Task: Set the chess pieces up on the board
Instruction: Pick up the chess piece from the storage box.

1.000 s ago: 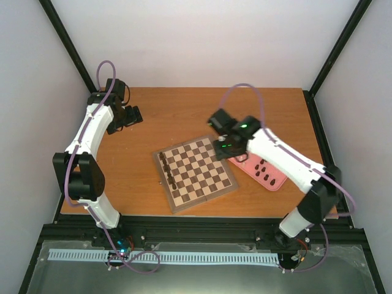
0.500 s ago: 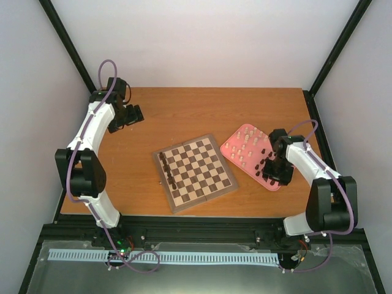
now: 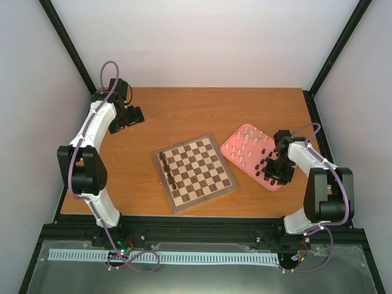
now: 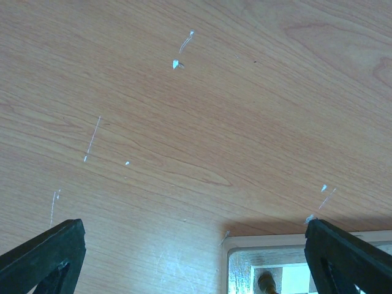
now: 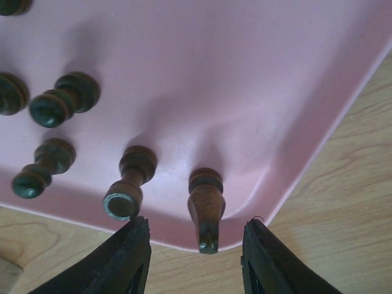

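The board (image 3: 196, 171) lies mid-table with a short row of dark chess pieces (image 3: 168, 171) along its left edge. More chess pieces, cream and dark, stand on the pink tray (image 3: 229, 149). My right gripper (image 3: 274, 168) hangs low over the tray's near right corner. In the right wrist view it is open (image 5: 196, 225), its fingers on either side of a dark brown pointed piece (image 5: 206, 205) and touching nothing. Another dark piece (image 5: 130, 184) stands just left of it. My left gripper (image 3: 128, 116) is open at the far left; its wrist view shows it wide apart (image 4: 195, 228) over bare wood, above the board's corner (image 4: 275, 245).
Several other dark pieces (image 5: 58, 104) stand close together on the pink tray (image 5: 245, 79) left of my right gripper. The tray's rim and the table's right edge lie just beyond the gripper. Black frame posts stand at the table's corners.
My right arm has swung from the board's far right corner to the pink tray and come down around a dark piece, its jaws narrowing. The left arm has not moved.
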`<control>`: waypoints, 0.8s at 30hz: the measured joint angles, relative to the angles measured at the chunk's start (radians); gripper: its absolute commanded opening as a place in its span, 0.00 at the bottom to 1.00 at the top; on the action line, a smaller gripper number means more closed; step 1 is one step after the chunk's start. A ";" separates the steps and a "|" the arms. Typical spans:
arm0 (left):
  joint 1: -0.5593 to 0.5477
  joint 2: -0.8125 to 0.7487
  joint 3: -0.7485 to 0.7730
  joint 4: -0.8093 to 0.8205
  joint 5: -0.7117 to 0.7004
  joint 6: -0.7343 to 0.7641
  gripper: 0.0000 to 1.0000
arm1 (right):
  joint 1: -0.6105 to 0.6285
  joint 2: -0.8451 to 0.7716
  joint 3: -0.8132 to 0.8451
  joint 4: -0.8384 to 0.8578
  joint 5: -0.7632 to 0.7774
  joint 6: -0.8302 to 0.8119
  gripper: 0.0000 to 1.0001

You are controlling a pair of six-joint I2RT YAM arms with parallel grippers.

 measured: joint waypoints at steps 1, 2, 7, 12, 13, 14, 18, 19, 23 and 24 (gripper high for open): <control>0.000 0.000 0.001 0.000 0.000 0.000 1.00 | -0.006 0.000 -0.005 0.006 0.000 -0.003 0.42; 0.000 0.000 0.001 0.000 0.000 0.000 1.00 | -0.012 0.000 -0.011 0.010 0.000 -0.005 0.42; 0.000 0.000 0.001 0.000 0.000 0.000 1.00 | -0.027 0.004 -0.032 0.024 -0.008 -0.016 0.41; 0.000 0.000 0.001 0.000 0.000 0.000 1.00 | -0.031 0.020 -0.035 0.045 -0.016 -0.025 0.34; 0.000 0.000 0.001 0.000 0.000 0.000 1.00 | -0.031 0.024 -0.035 0.049 -0.017 -0.027 0.33; 0.000 0.000 0.001 0.000 0.000 0.000 1.00 | -0.032 0.028 -0.035 0.051 -0.017 -0.029 0.31; 0.000 0.000 0.001 -0.001 -0.003 0.000 1.00 | -0.041 0.049 -0.035 0.066 -0.016 -0.040 0.18; 0.000 0.000 0.001 -0.001 -0.004 0.000 1.00 | -0.044 0.054 -0.035 0.069 -0.015 -0.043 0.16; 0.000 0.000 0.001 -0.001 -0.008 0.000 1.00 | -0.050 0.060 -0.035 0.070 -0.016 -0.047 0.05; 0.000 0.000 0.001 -0.001 -0.009 0.000 1.00 | -0.051 0.060 -0.035 0.070 -0.014 -0.045 0.04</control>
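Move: The dark chess piece to grip stands about 3 cm below the right gripper and 1 cm to its right. Its ring-topped neighbour stands about 3 cm to the left of that piece and 1 cm farther out; the box's near corner is some 3 cm back and 2 cm right of the piece. From the left gripper, the piece lies roughly 52 cm to the right, 20 cm back and 15 cm lower. Lower the right gripper about 2 cm over the dark piece in the box's near corner, easing some 1 cm to the right so the piece sits between the fingers, which keep pointing straight down. Hold the fingers half open at first, then close them during the second half of the descent until both pads pinch the piece's body. ##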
